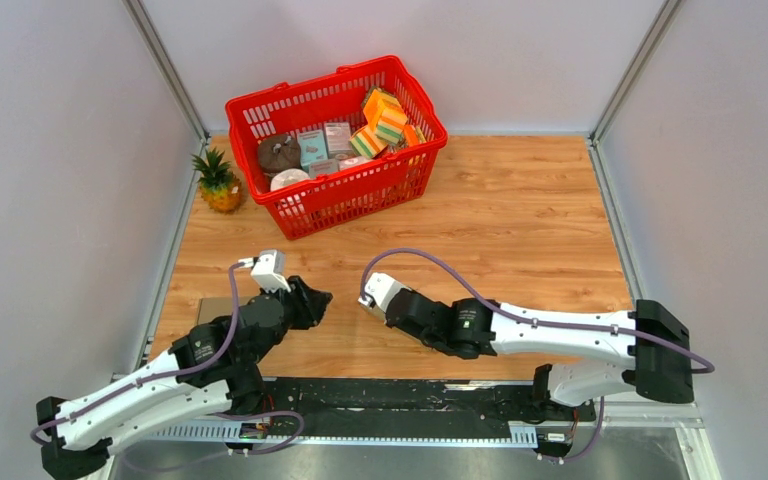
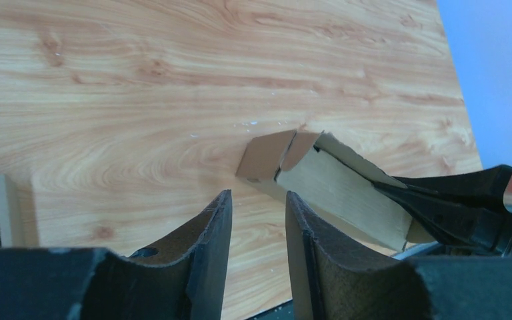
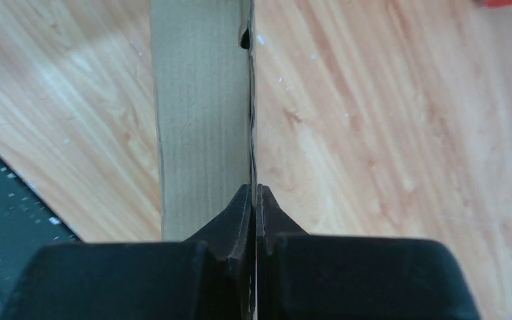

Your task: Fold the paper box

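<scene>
The paper box (image 2: 337, 190) is a brown cardboard carton, partly folded, held just above the wooden table with its end flaps (image 2: 273, 153) still open. My right gripper (image 3: 253, 190) is shut on a thin edge of one of its panels (image 3: 203, 113). In the left wrist view that gripper (image 2: 440, 207) shows as black fingers at the box's right end. My left gripper (image 2: 257, 200) is open with nothing between its fingers, close to the box's flap end. From above, the left gripper (image 1: 320, 297) faces the right gripper (image 1: 365, 300) across a small gap. The box is mostly hidden there.
A red basket (image 1: 426, 112) filled with sponges and packets stands at the back of the table, with a small pineapple (image 1: 218, 182) to its left. A flat cardboard piece (image 1: 215, 308) lies under the left arm. Grey walls close in both sides, and a black rail (image 1: 390, 395) runs along the near edge.
</scene>
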`<state>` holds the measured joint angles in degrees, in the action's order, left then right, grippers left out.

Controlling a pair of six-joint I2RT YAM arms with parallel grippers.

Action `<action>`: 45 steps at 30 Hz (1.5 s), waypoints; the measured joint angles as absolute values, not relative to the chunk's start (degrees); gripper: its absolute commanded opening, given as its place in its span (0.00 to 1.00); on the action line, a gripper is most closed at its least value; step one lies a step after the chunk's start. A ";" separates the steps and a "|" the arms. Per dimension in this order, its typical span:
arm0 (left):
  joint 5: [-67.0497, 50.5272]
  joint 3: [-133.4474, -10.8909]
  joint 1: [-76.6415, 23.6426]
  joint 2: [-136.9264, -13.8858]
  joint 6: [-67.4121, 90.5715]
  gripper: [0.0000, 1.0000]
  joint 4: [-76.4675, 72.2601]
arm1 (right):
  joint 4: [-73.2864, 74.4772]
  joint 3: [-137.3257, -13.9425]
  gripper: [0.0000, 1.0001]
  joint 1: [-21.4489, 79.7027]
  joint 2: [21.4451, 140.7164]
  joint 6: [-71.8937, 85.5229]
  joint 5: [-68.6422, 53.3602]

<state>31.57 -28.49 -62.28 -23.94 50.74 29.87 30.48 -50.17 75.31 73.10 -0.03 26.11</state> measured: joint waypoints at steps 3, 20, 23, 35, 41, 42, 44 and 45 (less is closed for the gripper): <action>30.96 -28.49 -59.48 -24.08 50.65 0.43 29.85 | 29.69 -52.23 0.02 75.31 75.77 -4.10 28.95; 2.37 -35.33 -40.62 -46.13 46.72 0.31 14.63 | 23.03 -53.54 0.09 75.46 81.60 -13.61 31.57; -3.79 -36.38 -39.81 -52.34 46.59 0.27 8.36 | 22.33 -53.21 0.10 75.46 82.46 -13.61 31.92; -16.16 -34.30 -38.63 -63.66 48.27 0.21 -7.22 | 20.23 -51.44 0.49 73.76 81.28 -12.95 32.51; -19.14 -33.43 -39.03 -65.30 48.82 0.20 -10.39 | 23.11 -52.69 0.75 71.88 78.48 -8.71 32.21; -19.38 -33.43 -39.03 -65.67 48.82 0.20 -10.68 | 24.10 -53.12 0.77 71.64 77.67 -7.68 31.86; -19.62 -33.43 -39.03 -66.48 48.80 0.20 -11.11 | 26.92 -54.15 0.86 70.76 75.35 -5.08 30.79; -19.62 -33.50 -39.03 -66.76 48.77 0.20 -11.20 | 28.27 -54.70 0.89 70.37 73.89 -3.64 30.15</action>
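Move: The brown box the right fingers pinch by its long edge lies about 14 cm to the left hand's right, roughly level with it fore and aft and 9 cm below. From the right hand its middle is some 4 cm to the left, level fore and aft, and 3 cm lower. The other, folded box sits some 16 cm left of the left hand, level with it and 10 cm down; the red basket is around 31 cm ahead of that hand and 2 cm right. Still pinching the box's long edge, the right hand carries it about 3 cm forward and nearly as far left, pauses, then opens wide, lets go and rises some 4 cm. The left hand reaches forward, then sweeps about 12 cm right to the box's far side, turning some 25 degrees clockwise with its fingers half closing; whether they touch the wall can't be seen. ##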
